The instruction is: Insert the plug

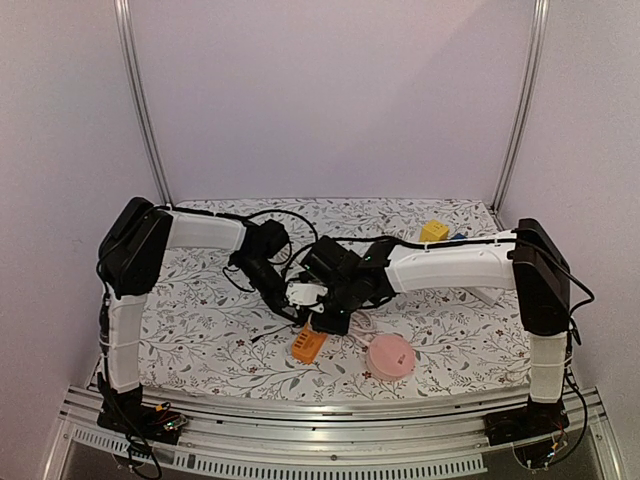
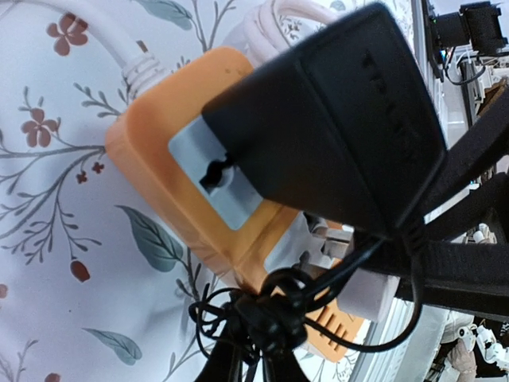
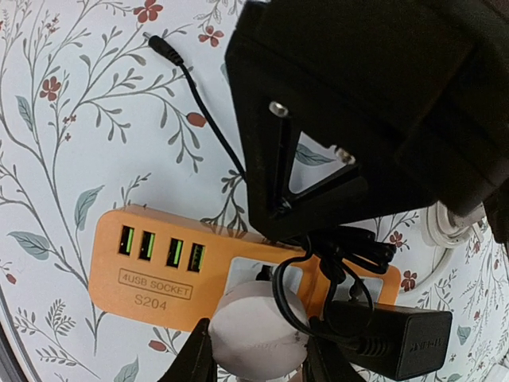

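An orange power strip (image 3: 159, 267) lies flat on the flowered cloth, also seen from above (image 1: 308, 343). My right gripper (image 3: 258, 350) is shut on a round white plug (image 3: 258, 326), which it holds right over one of the strip's grey sockets (image 3: 286, 274). Whether its pins are in the socket is hidden. A black adapter (image 3: 394, 341) sits at the strip's other end and looms large in the left wrist view (image 2: 334, 119). My left gripper (image 2: 253, 350) is shut on the adapter's bundled black cable (image 2: 278, 314), close above the strip.
A pink round lid (image 1: 390, 356) lies just right of the strip near the front edge. A yellow block (image 1: 433, 231) sits at the back right. A loose thin black lead with a barrel tip (image 3: 163, 48) trails across the cloth. Both arms crowd together over the strip.
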`<state>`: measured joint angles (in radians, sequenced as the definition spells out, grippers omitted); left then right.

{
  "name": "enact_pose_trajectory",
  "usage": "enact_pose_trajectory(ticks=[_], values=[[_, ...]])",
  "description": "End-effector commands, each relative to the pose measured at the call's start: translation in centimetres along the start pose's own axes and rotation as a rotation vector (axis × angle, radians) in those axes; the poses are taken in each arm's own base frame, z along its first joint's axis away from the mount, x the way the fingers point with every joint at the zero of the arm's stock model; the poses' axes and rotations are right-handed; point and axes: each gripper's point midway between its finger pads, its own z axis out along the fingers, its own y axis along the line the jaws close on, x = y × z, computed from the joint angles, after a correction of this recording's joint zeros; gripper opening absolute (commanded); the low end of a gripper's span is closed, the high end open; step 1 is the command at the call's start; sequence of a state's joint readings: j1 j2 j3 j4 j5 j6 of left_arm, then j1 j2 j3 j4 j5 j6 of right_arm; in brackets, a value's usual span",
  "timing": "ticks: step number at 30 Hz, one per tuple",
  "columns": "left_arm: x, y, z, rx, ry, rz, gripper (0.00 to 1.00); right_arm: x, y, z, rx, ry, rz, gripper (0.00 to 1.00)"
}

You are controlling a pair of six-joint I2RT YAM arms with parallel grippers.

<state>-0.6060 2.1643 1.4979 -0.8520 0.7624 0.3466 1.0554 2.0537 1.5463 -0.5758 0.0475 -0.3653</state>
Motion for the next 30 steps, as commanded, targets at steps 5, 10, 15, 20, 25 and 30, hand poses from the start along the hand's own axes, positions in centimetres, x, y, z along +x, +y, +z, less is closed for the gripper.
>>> enact_pose_trajectory(ticks=[5, 10, 15, 20, 25, 30], values=[[0.1, -0.4, 1.3, 0.053, 0.012, -0.007, 0.11, 8.1, 0.6, 4.4, 0.014, 0.236, 0.09, 0.0], [0.1, -0.2, 1.1, 0.031, 0.019, 0.006, 0.13, 9.1, 3.1, 4.4, -0.091, 0.249, 0.037, 0.0], [0.0, -0.2, 0.8, 0.014, 0.023, 0.021, 0.17, 9.3, 6.3, 4.3, -0.279, 0.235, -0.011, 0.0], [0.3, -0.1, 0.2, -0.017, 0.046, 0.046, 0.28, 10.7, 7.0, 4.4, -0.315, 0.307, -0.041, 0.0], [1.5, -2.3, -1.1, 0.051, 0.099, 0.132, 0.38, 11.6, 7.3, 3.5, -0.301, 0.348, -0.071, 0.0], [2.1, -2.4, -3.1, 0.051, 0.124, 0.16, 0.5, 12.2, 7.0, 3.2, -0.278, 0.369, -0.051, 0.0]])
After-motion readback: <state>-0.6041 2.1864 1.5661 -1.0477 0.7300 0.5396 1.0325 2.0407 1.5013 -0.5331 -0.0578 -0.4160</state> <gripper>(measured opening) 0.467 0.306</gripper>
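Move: Just below the right hand, which already holds the white plug, the orange strip's middle socket lies about 1 cm ahead, 1 cm left and 4 cm down. The black adapter in the far socket is roughly 5 cm ahead and 3 cm right of that hand; the pink disc is some 14 cm right and 8 cm back. From the left hand, pinching the adapter's bundled cable, the middle socket is about 3 cm back and 3 cm right, slightly lower. Keeping its pinch on the white plug, the right hand nudges forward barely half a centimetre, then eases back about 1 cm, sinking slightly and tilting some 5 degrees to work the prongs into the middle socket's holes. Meanwhile the left hand lowers the cable bundle about 1 cm beside the strip, opens to nearly half, then draws back and left about 2 cm while rising. ##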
